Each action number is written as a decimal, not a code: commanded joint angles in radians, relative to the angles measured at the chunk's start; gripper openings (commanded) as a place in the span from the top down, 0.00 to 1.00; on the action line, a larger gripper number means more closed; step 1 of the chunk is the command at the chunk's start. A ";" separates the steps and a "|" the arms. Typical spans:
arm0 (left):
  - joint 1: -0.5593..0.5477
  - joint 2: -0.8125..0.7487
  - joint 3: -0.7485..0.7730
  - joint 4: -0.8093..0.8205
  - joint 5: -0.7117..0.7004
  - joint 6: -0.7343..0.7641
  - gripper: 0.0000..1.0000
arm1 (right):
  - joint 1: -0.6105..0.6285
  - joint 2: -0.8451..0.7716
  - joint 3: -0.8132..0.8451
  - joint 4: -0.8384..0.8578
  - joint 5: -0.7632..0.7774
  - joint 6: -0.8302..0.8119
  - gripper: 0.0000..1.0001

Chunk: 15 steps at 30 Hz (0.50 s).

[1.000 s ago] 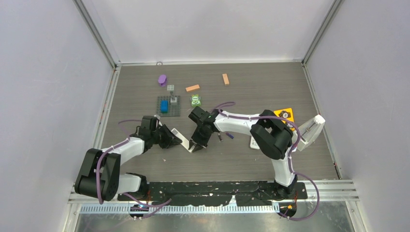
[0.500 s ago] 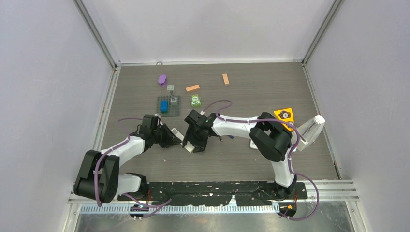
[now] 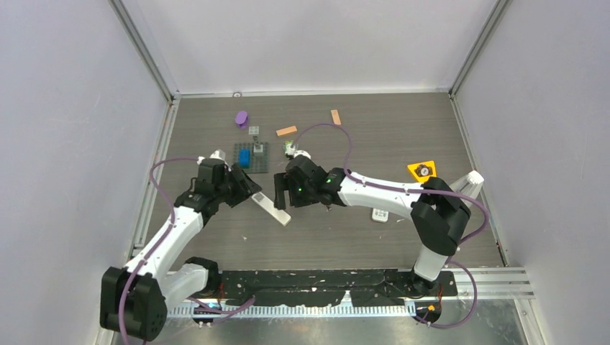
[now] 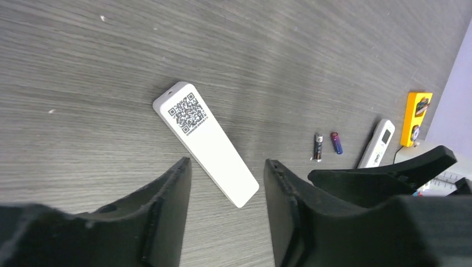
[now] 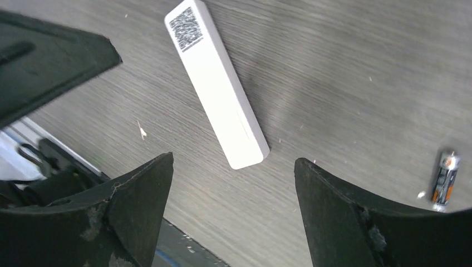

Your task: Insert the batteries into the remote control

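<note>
The white remote control point(image 3: 272, 208) lies flat on the table with its QR-code face up, and nothing grips it. My left gripper point(image 4: 228, 163) hovers open by the remote's point(image 4: 206, 142) QR-code end. My right gripper point(image 5: 234, 161) is open wide above the remote's plain end, coming from the other side. Two batteries lie further right: a dark one point(image 4: 318, 147) and a purple one point(image 4: 336, 142). The dark battery with an orange band point(image 5: 443, 186) shows at the right wrist view's edge.
A second white remote point(image 3: 380, 214) and an orange holder point(image 3: 423, 169) lie on the right. At the back are a grey baseplate with a blue brick point(image 3: 250, 157), a purple piece point(image 3: 242, 118), two orange-tan blocks point(image 3: 286, 131) point(image 3: 335, 116) and a green piece point(image 3: 290, 149).
Both grippers have opened and let go of the remote, which now lies free on the table. Both grippers have risen and shifted slightly towards the back of the table.
</note>
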 commanded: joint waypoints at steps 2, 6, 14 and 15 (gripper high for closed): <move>0.005 -0.134 0.069 -0.170 -0.146 0.029 0.30 | 0.067 0.065 0.128 -0.022 0.016 -0.428 0.14; 0.005 -0.220 0.080 -0.280 -0.279 0.017 0.06 | 0.095 0.138 0.173 -0.028 0.034 -0.557 0.10; 0.009 -0.297 0.111 -0.413 -0.396 0.001 0.03 | 0.101 0.231 0.207 -0.018 0.041 -0.637 0.12; 0.012 -0.299 0.115 -0.420 -0.397 -0.002 0.03 | 0.101 0.241 0.206 -0.015 0.047 -0.639 0.14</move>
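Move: The remote lies back up: its middle is about 5 cm to the right hand's left, 1 cm back and 8 cm down, with the battery-cover end nearest that hand. From the right hand the dark battery is roughly 10 cm right and level, and the green block about 15 cm ahead, straight on. For the left hand the remote's middle lies some 4 cm back, 4 cm right and 8 cm below. Swinging left over the remote first, then sinking about 5 cm towards its battery-cover end, the right hand turns some 30 degrees counter-clockwise until its still wide-open fingers line up with the remote's long sides. Meanwhile the left hand clears away about 6 cm to the left, rising and then drawing back a little, its fingers opening wide. ##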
